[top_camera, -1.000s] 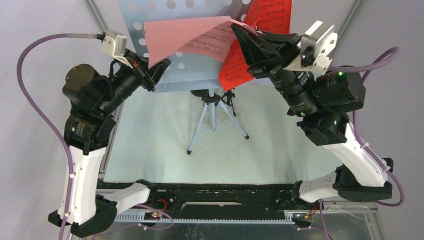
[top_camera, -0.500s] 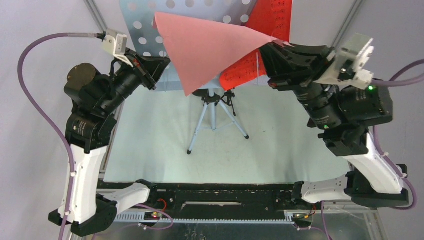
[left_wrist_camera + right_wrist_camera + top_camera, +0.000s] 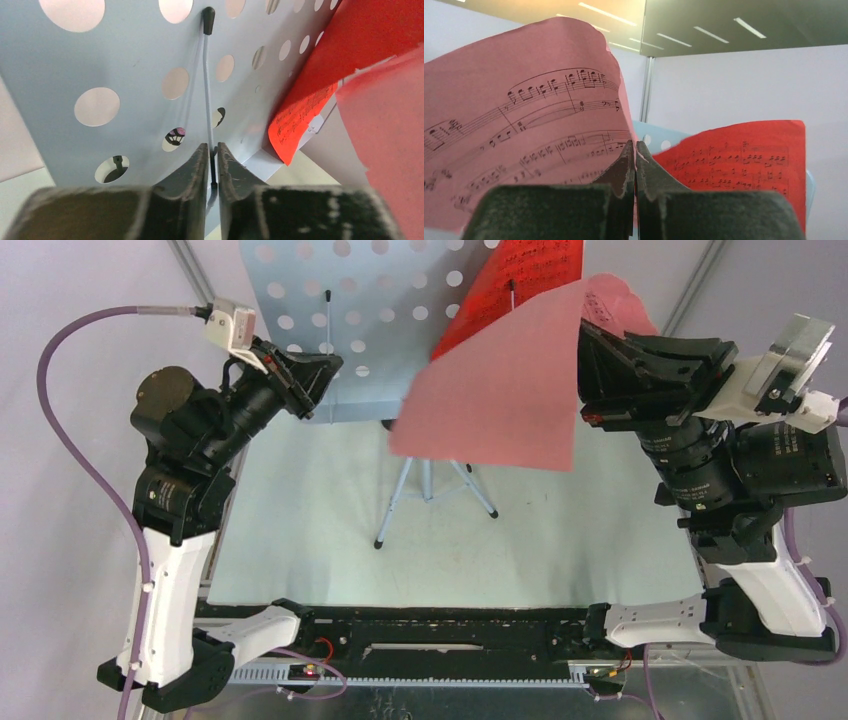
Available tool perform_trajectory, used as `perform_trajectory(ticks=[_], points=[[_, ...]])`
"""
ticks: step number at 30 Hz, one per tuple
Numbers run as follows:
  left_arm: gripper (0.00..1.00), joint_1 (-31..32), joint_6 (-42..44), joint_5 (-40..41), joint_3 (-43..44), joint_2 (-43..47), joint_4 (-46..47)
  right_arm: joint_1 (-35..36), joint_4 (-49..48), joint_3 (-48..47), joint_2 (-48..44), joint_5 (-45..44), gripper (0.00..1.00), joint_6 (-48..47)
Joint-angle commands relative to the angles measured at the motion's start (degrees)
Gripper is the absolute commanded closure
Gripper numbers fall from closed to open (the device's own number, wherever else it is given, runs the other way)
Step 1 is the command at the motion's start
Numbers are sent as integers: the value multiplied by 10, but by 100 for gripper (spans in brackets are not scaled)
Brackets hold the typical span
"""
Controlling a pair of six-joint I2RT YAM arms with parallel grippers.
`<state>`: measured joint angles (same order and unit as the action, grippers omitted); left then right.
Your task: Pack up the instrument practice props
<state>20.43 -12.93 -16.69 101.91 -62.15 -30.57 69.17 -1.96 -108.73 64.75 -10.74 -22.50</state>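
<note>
The pale blue perforated music desk [image 3: 380, 320] stands on its blue-grey tripod [image 3: 430, 490] at the back. A red score sheet [image 3: 520, 280] leans on the desk's right half. My right gripper [image 3: 585, 370] is shut on the edge of the pink score sheet [image 3: 500, 400], which hangs in the air in front of the desk, clear of it. In the right wrist view the pink sheet [image 3: 524, 125] runs between the closed jaws [image 3: 634, 144]. My left gripper [image 3: 212, 146] is at the desk's left wire page holder [image 3: 206, 75]. Its jaws stand a sliver apart, with the wire between them.
Something purple [image 3: 175, 132] and a black part [image 3: 117, 162] show through the desk's holes, behind it. Slanted frame poles [image 3: 190, 270] rise at both back corners. A pale mat [image 3: 300, 540] covers the table under the tripod.
My right gripper has drawn the pink sheet off the desk, right and toward me. The left wire holder is now uncovered, and the left jaws have parted slightly.
</note>
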Motion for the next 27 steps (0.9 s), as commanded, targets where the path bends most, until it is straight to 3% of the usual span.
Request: perform_trajectory(ticks=[1,7,12,22,27], points=[[75,-4,14,9,-16,2,12,10,59,-11,-2,22,100,18],[57,-5,14,9,-19,9,14,15,174,-39,-3,70,100,65],[48,-4,14,9,-20,18,15,25,252,3,-29,72,100,106],[43,-4,13,7,-21,19,17,76,276,103,-87,68,100,81],[40,-5,16,12,-26,26,14,81,347,111,-82,33,100,107]])
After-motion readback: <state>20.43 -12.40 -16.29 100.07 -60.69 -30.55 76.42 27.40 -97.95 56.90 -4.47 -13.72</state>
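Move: The right hand pinches an edge of the pink sheet, whose middle hangs roughly 9 cm to its left, level fore and aft, and 8 cm below. The space it goes to, before the stand, is 4 cm back, 5 left and 15 below. The red sheet is 17 cm ahead, 2 left, 15 below. The left fingers have the left holder rod between their pads; the red sheet is some 5 cm ahead and 22 right, about level. Right hand lowers the pink sheet about 15 cm and 5 left, tilting; left fingers open, releasing the rod. ##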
